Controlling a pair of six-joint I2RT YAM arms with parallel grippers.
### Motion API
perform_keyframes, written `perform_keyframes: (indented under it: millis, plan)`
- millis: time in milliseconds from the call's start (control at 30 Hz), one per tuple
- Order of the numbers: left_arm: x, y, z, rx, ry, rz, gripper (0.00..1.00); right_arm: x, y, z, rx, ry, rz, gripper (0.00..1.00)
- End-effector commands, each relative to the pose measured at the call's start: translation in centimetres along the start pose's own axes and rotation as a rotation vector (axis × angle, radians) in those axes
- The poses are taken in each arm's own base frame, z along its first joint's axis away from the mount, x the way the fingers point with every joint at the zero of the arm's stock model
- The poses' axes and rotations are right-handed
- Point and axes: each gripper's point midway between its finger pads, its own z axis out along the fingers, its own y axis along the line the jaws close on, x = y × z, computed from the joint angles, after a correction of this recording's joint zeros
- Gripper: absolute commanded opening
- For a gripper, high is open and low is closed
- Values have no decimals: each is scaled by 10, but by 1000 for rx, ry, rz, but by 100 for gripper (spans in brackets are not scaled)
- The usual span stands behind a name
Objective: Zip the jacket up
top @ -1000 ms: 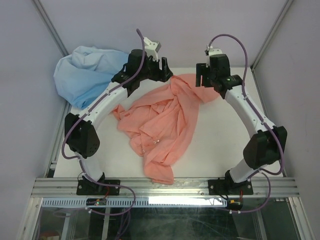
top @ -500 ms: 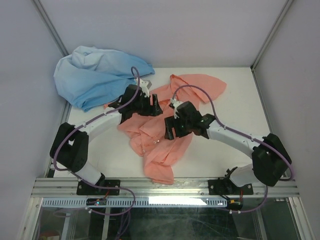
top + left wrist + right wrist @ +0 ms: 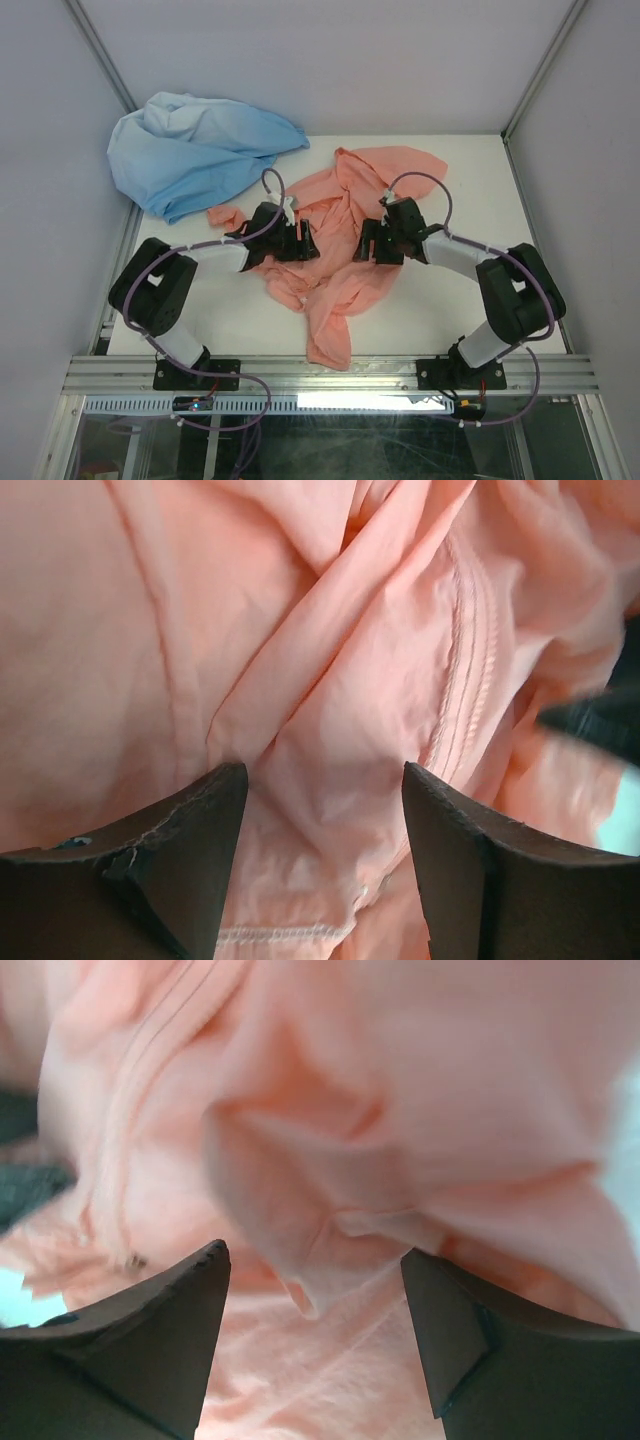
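The salmon-pink jacket (image 3: 340, 215) lies crumpled across the middle of the table, with one end trailing to the front edge. My left gripper (image 3: 306, 243) sits low on its left half, pointing right. Its jaws are open in the left wrist view (image 3: 325, 780), with a stitched hem of the jacket (image 3: 300, 660) lying between the fingertips. My right gripper (image 3: 364, 243) faces it from the right, a short gap away. It is open too (image 3: 312, 1260), and a loose fold of the jacket (image 3: 330, 1200) hangs between its fingers. A ribbed seam (image 3: 140, 1070) runs along the left of that view.
A light blue garment (image 3: 190, 150) is bunched at the back left corner, partly over the table's left edge. Bare white table (image 3: 480, 210) shows to the right of the jacket and at the front left (image 3: 225, 310). Frame posts stand at the back corners.
Both arms have come down from the back of the table onto the middle of the jacket and now face each other. The jacket has shifted and bunched between them.
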Motion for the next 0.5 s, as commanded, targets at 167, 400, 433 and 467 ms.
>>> perform_keyframes:
  millis: [167,400,433,467]
  plan:
    - [32,17,-52,-14,-106,-137,66,-58,-142,-15,342,-119,219,76]
    - [47,8,-87,60,-166,-221,67,-130,-150,-47,346,-243,160,76]
    - [46,4,-92,72,-175,-217,67,-137,-135,-54,297,-261,125,76]
    - [42,1,-97,85,-186,-211,67,-139,-124,-62,272,-275,99,76]
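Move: The jacket lies crumpled under both hands, its middle about 7 cm to the right and 1 cm ahead of the left hand, and some 8 cm to the left and level with the right, the cloth just below the fingertips. Its left cuff is around 20 cm left and 7 cm ahead of the left hand. From the right hand, the trailing tail ends roughly 26 cm back and 9 cm left, and the far flap lies 18 cm ahead and 8 cm right. The jacket is spread from its middle by both hands, fingers staying open and low on the cloth. The right sweeps quickly right and forward, about 20 cm, dragging its side outward and turning clockwise some 25 degrees; the left slides back and left about 10 cm towards the near left hem, turning slightly counter-clockwise. ##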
